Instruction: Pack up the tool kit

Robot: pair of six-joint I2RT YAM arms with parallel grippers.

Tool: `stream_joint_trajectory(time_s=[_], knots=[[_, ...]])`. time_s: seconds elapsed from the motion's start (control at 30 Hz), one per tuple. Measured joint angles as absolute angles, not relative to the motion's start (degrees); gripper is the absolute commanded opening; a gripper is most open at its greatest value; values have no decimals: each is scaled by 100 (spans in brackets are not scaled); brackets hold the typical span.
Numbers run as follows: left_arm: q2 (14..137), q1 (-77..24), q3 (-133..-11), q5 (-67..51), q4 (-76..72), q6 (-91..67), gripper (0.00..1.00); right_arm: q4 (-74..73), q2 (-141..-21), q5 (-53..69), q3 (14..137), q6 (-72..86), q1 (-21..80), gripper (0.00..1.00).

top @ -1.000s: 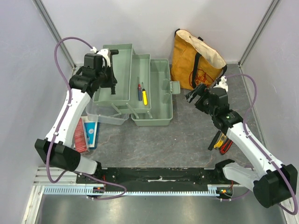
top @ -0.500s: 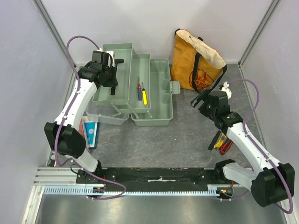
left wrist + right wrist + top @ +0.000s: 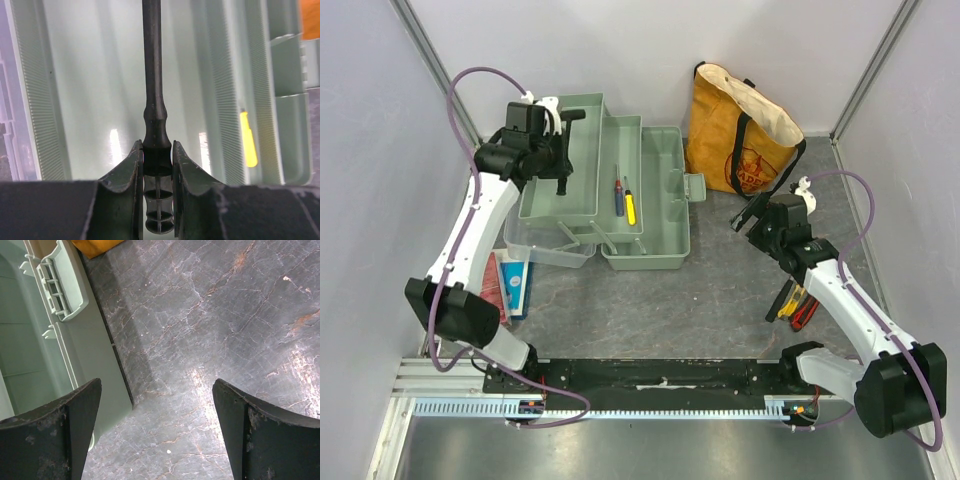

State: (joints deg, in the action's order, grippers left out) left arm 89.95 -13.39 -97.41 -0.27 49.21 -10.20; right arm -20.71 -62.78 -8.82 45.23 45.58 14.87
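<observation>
The sage-green tool kit [image 3: 665, 215] stands open at the back left, with its trays folded out. My left gripper [image 3: 561, 152] hangs over the far-left tray [image 3: 582, 135], shut on the handle of a slim black tool [image 3: 152, 75] whose shaft points away across the tray floor; in the wrist view the left gripper [image 3: 158, 155] pinches that handle. A dark-handled screwdriver [image 3: 617, 197] and a yellow-handled one [image 3: 629, 208] lie in the middle tray. My right gripper [image 3: 748, 215] is open and empty above the table, right of the box; the right gripper [image 3: 156, 382] has the box's wall [image 3: 75, 365] at its left.
A mustard-yellow tote bag [image 3: 740, 130] leans at the back right. Red and blue packets [image 3: 505, 285] lie left of the clear lid [image 3: 545, 250]. Several red, yellow and black-handled tools [image 3: 794, 303] lie on the table, partly under my right arm.
My left gripper has shifted a little toward the back over the left tray, still holding the black tool. My right gripper has drawn slightly right, away from the box.
</observation>
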Motion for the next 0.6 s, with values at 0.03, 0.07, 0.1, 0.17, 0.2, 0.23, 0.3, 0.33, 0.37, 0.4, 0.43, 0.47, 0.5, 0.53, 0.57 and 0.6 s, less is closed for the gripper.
stream_joint_trajectory(time_s=[0.03,0.07,0.1,0.17,0.2,0.23,0.3,0.33,0.37,0.4,0.43,0.47,0.5,0.53,0.57,0.6], knots=[[8912,-1378,-9813,-64,4919,-1020,2,-2071,-6278,-882,4523,4558,1483,98],[8847,-1417,-9865,-89,4919,-1020,2,-2073,-6278,-882,4523,4560,1481,98],[8768,-1474,-9931,-145,4915,-1022,2,-2073,-6278,-880,4523,4560,1479,98],[8635,-1619,-10064,-239,4908,-1026,2,-2073,-6278,-880,4523,4565,1476,98],[8578,-1704,-10121,-303,4877,-1035,2,-2075,-6278,-875,4523,4571,1476,98],[8532,-1793,-10169,-346,4836,-1063,2,-2073,-6278,-873,4523,4580,1476,98],[8479,-1977,-10213,-471,4718,-1151,2,-2073,-6278,-871,4523,4584,1476,98],[8473,-2049,-10215,-513,4665,-1210,2,-2073,-6278,-871,4523,4584,1476,98],[8473,-2156,-10215,-530,4593,-1302,2,-2073,-6278,-871,4523,4584,1476,98],[8482,-2268,-10204,-556,4510,-1409,2,-2075,-6278,-871,4523,4587,1476,98],[8486,-2401,-10171,-578,4403,-1533,2,-2075,-6278,-871,4523,4584,1476,98],[8486,-2530,-10114,-598,4285,-1645,2,-2075,-6276,-871,4523,4587,1474,98],[8486,-2683,-10040,-604,4132,-1765,2,-2075,-6274,-871,4523,4587,1474,98],[8503,-2845,-9959,-607,3981,-1885,2,-2078,-6267,-871,4521,4587,1474,98],[8543,-3004,-9889,-611,3835,-2014,2,-2075,-6259,-871,4512,4587,1472,98],[8606,-3142,-9843,-611,3708,-2141,2,-2082,-6246,-871,4501,4587,1472,98]])
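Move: Some 23 cm to the right of the left hand, which already holds the black mallet above the top tray, lies the deep bottom compartment of the toolbox, about 6 cm farther out and 20 cm lower. Between them, in the middle tray, are the yellow screwdriver (14 cm right, 4 cm ahead) and the blue-red screwdriver (11 cm right, 5 cm ahead), both roughly 15 cm below. From the right hand the compartment is about 14 cm left, 13 cm ahead and 10 cm down. Rising first some 8 cm off the top tray, the left hand then sweeps level and ever faster to the right, about 15 cm in all and slightly back, carrying the mallet over the middle tray towards the bottom compartment. The fingers keep their grip on the handle while the wrist swings clockwise, rolls left side down and tips up a little, each some 10 to 20 degrees. ##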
